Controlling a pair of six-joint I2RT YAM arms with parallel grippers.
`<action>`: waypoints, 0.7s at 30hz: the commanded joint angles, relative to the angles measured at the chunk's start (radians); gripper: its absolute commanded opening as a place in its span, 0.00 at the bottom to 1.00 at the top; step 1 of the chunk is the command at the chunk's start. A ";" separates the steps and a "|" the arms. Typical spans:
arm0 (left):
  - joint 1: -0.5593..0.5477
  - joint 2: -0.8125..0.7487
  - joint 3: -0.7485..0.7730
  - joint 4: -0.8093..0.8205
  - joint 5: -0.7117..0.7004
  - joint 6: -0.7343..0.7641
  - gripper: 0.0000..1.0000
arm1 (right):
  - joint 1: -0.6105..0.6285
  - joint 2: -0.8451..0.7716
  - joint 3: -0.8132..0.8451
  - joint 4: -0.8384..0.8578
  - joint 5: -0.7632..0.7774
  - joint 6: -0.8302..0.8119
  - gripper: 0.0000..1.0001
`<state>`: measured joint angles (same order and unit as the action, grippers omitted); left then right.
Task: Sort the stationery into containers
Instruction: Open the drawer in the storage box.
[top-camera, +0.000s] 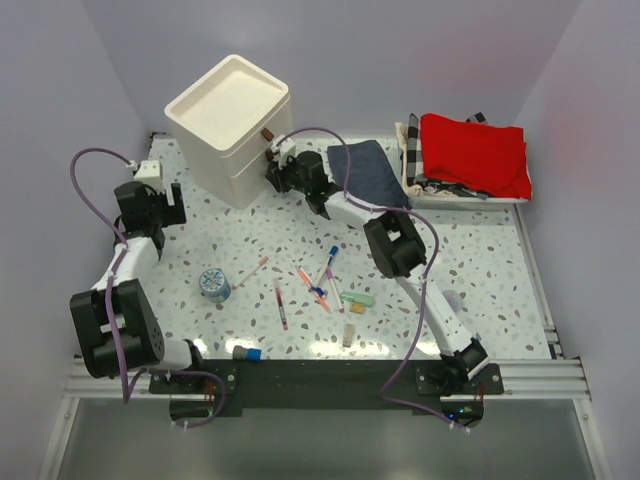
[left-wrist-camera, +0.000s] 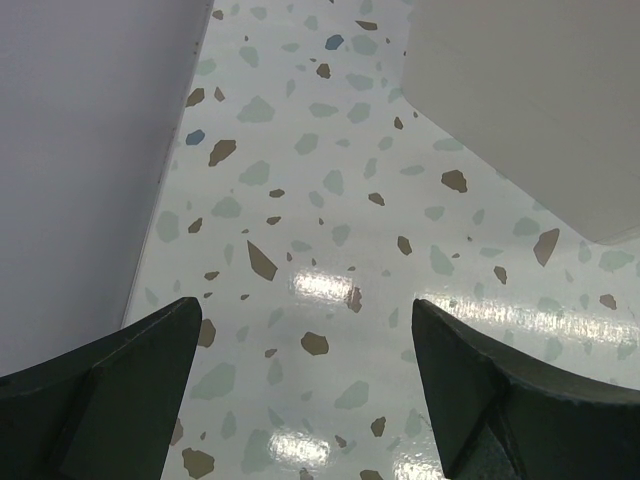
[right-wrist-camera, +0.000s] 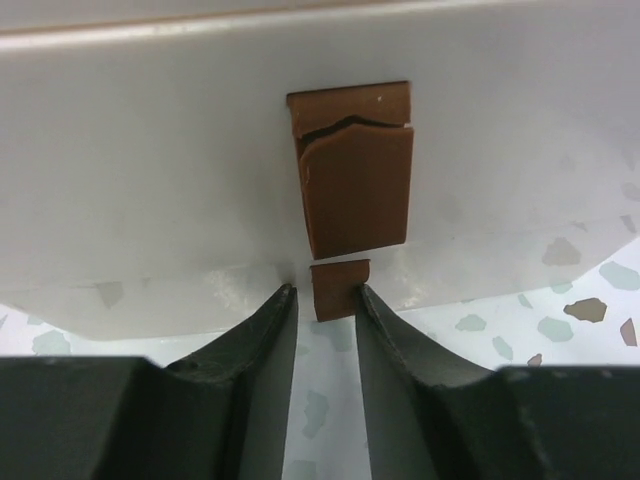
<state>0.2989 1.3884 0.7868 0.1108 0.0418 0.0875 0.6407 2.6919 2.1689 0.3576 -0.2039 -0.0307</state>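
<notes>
The cream-white drawer unit (top-camera: 228, 130) stands at the back left. My right gripper (top-camera: 272, 165) is up against its front. In the right wrist view its jaws (right-wrist-camera: 325, 292) flank a lower brown pull tab (right-wrist-camera: 340, 288), the right finger touching and a slim gap on the left. A bigger tab (right-wrist-camera: 355, 170) sits above. The stationery lies mid-table: a blue-white roll (top-camera: 214, 284), a red pen (top-camera: 281, 305), a pink pen (top-camera: 252, 270), a blue-capped pen (top-camera: 330, 258), a mint eraser (top-camera: 357, 298), a tan block (top-camera: 348, 335) and a blue-capped stick (top-camera: 247, 352). My left gripper (top-camera: 150, 205) (left-wrist-camera: 305, 330) hangs open over bare table.
A checkered basket with red cloth (top-camera: 470, 150) sits at the back right, and a dark blue cloth (top-camera: 365, 170) lies beside it under my right arm. A wall runs close along the left. The unit's side (left-wrist-camera: 530, 100) is to the right of the left gripper.
</notes>
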 joint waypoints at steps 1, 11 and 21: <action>0.019 0.020 0.017 0.053 0.017 -0.023 0.91 | 0.001 0.016 0.075 0.017 -0.037 -0.009 0.25; 0.025 0.029 0.031 0.055 0.018 -0.022 0.91 | -0.001 -0.023 0.025 0.004 -0.061 -0.026 0.00; 0.025 0.012 0.017 0.081 0.035 -0.043 0.91 | -0.009 -0.279 -0.369 0.118 -0.052 -0.054 0.00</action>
<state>0.3141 1.4178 0.7872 0.1192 0.0521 0.0692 0.6315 2.5465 1.9144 0.4450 -0.2317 -0.0639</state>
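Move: The brown pull tab of the lower drawer sits practically at the right hand's point, about 1 cm ahead and 1 cm left at the same height. The upper drawer's tab is about 1 cm ahead, 2 cm left and some 7 cm up; the storage box's middle lies roughly 8 cm ahead, 10 cm left and 5 cm up. From the left hand, the lower tab is some 11 cm ahead, 26 cm right and 5 cm lower. Staying almost in place at the lower drawer's face, the right hand shuts its part-open fingers and pinches the brown tab between the tips. Then it pulls back and to the right in about equal parts, roughly 3 cm straight out from the storage box, gathering speed and keeping its grip, with hardly any turn of the wrist. ##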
